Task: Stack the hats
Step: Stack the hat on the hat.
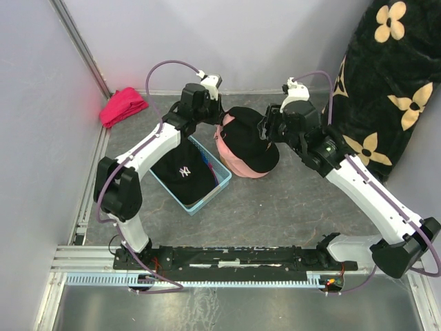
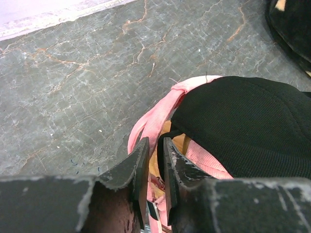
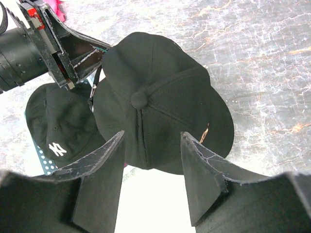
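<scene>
A black cap (image 1: 249, 141) sits crown-up on a light pink cap (image 1: 236, 165) in the middle of the table. My left gripper (image 1: 219, 125) is at its back-left edge. In the left wrist view the jaws (image 2: 156, 141) stand a narrow gap apart, with the black cap's (image 2: 243, 126) rear strap lying loose in the gap above the pink cap (image 2: 155, 116). My right gripper (image 3: 152, 134) is open just over the black cap's crown (image 3: 160, 87), touching nothing. A second black cap with a white logo (image 1: 182, 174) lies in the basket.
A blue basket (image 1: 207, 192) stands left of the stack. A red-pink cloth bundle (image 1: 122, 105) lies in the far left corner. Black fabric with tan flowers (image 1: 386, 89) hangs at the right. Walls close the back and left sides.
</scene>
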`<state>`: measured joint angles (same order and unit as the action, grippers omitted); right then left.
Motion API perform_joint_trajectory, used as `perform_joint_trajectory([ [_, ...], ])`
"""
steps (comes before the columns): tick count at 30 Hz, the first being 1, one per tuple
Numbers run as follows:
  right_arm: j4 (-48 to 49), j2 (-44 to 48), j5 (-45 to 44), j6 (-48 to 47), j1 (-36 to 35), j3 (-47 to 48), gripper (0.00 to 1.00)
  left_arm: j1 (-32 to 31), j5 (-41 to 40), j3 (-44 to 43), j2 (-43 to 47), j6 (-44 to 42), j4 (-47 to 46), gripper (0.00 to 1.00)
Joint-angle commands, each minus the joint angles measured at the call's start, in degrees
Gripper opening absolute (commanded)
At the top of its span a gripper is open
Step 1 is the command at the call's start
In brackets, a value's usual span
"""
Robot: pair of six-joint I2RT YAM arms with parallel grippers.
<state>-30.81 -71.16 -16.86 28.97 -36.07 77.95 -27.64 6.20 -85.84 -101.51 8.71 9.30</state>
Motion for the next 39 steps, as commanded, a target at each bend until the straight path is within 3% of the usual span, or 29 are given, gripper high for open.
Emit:
perform_joint_trajectory([
  [1,1.2,-2.4,0.6,-2.7,-0.2,4.1,0.57,0.7,-1.4,0.3,2.7,-2.6,-0.4,0.30],
  [7,1.7,-5.8,1.2,-4.1,-0.2,6.6,0.58,2.7,-2.1,2.6,6.4,0.7,-2.9,0.41],
  [31,1.8,-13.7,2.7,-7.5,1.3,12.5,0.58,4.2,1.4,6.7,12.1,6.0,-4.5,0.46],
  [39,2.6,-12.9,3.2,-8.1,1.7,12.5,0.58,4.2,8.0,16.2,21.9,12.6,-9.9,0.48],
])
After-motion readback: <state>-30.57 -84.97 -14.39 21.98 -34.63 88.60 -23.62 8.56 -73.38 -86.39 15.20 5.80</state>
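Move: The left hand has its fingers around the black hat's back strap; the hat's middle lies about 10 cm to its right, 4 cm back and 3 cm lower. The blue bin is some 12 cm left, 13 cm back and 18 cm below that hand. From the open right hand, the black hat's middle is about 5 cm left, 2 cm ahead and 8 cm down. The pink hat underneath sits roughly 8 cm left, 1 cm ahead and 11 cm down. The left fingers open and let go of the black hat's strap. That hand draws away about 4 cm to its left while rising nearly as far, and ends pulling back towards the base. Meanwhile the right hand, fingers staying half open, travels about 5 cm forward and 3 cm left over the black hat, ending slightly lower; whether it touches the hat can't be seen. ##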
